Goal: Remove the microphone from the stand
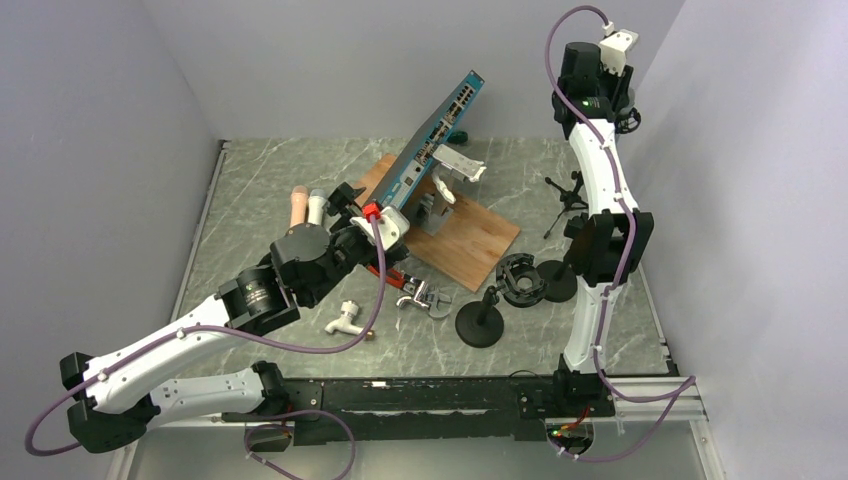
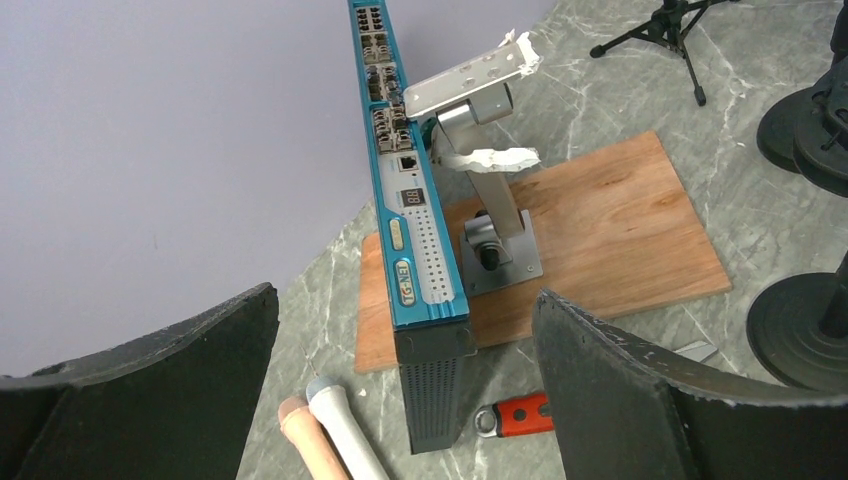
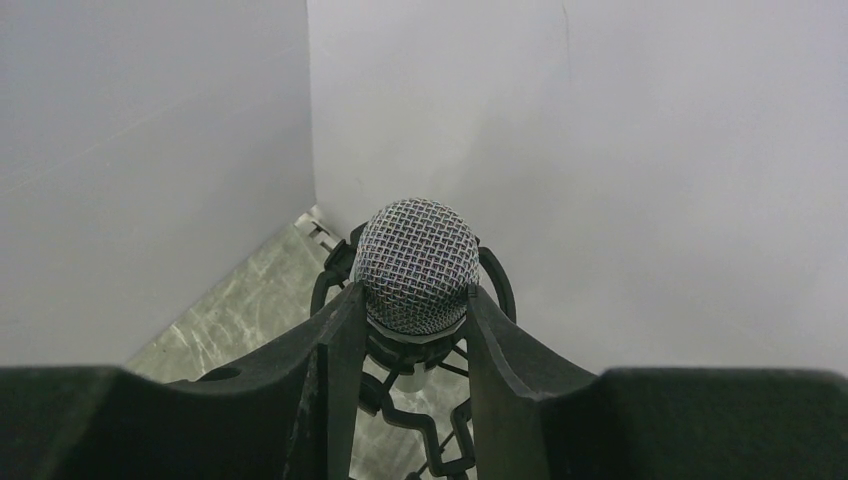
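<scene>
The microphone point(image 3: 415, 262) has a silver mesh head and sits in a black shock-mount ring point(image 3: 498, 283). My right gripper point(image 3: 408, 345) is raised high at the back right point(image 1: 622, 112), shut on the microphone with a finger point(image 3: 335, 350) against each side of the mesh head. A small black tripod stand point(image 1: 568, 195) stands on the table below; its link to the mount is hidden by my arm. My left gripper point(image 2: 405, 400) is open and empty above the table's left middle point(image 1: 358, 208).
A blue network switch point(image 2: 410, 190) leans on a metal bracket point(image 2: 490, 170) on a wooden board point(image 2: 620, 230). A pink and a white stick microphone point(image 2: 335, 440), a red-handled wrench point(image 2: 520, 412), round black stand bases point(image 1: 480, 325) and a white tap point(image 1: 345, 320) lie around.
</scene>
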`<state>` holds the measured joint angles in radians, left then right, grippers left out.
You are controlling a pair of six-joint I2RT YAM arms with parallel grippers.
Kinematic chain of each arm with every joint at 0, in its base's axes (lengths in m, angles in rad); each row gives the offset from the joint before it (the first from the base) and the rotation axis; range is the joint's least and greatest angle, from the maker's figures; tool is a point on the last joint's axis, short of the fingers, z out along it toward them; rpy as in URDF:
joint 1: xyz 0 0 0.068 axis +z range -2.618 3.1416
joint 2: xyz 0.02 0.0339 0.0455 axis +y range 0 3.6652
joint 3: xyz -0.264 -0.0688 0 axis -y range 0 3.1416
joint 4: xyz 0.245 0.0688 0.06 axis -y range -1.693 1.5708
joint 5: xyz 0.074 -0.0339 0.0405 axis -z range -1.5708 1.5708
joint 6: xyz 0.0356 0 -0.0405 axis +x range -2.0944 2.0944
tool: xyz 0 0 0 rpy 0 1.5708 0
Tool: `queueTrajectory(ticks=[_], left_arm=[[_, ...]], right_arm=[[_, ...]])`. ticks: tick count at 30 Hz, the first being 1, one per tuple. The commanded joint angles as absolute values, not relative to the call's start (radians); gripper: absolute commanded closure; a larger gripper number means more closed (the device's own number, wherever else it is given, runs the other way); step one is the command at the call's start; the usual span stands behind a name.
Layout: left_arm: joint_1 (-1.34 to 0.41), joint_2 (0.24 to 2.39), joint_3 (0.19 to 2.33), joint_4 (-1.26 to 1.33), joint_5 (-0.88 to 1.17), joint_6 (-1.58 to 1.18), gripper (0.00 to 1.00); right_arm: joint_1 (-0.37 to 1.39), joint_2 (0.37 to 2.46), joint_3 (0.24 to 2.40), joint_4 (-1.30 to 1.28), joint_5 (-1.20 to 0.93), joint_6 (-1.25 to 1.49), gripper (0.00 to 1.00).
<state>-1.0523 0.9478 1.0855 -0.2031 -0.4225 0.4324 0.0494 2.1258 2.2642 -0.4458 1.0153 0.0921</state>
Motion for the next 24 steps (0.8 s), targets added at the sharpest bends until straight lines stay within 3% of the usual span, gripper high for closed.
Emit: queueTrajectory(ticks=[1, 24], left_arm=[[-1.049, 0.936, 1.11, -0.189, -0.415, 0.427, 0.01], [-1.049, 0.924, 1.111, -0.192, -0.401, 0.418, 0.01]], right_arm=[[0.046, 2.076, 2.287, -0.38, 0.955, 0.011, 1.0], [0.025, 1.935, 2.32, -0.317, 0.765, -0.084, 1.0]])
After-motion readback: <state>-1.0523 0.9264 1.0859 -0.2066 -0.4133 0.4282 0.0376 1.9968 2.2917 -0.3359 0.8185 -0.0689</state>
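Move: The microphone's silver mesh head is already between the right fingertips, its middle roughly 1 cm ahead and 1 cm right of the hand point, level with it. The black ring mount sits about 4 cm below the head's middle, and the stand's tripod feet lie some 33 cm below the hand, about 6 cm back and 6 cm left. From the left hand, the microphone head is roughly 57 cm right, 32 cm ahead and 3 cm lower. Starting with the right fingers pinching the microphone's head, ease the right gripper about 1 cm forward, then draw it up and away from the ring mount, about 9 cm in all, coming slightly back at the end. Turn the hand some 10 degrees counter-clockwise while tipping its fingers up a little; the fingers come off the head and shut completely. ##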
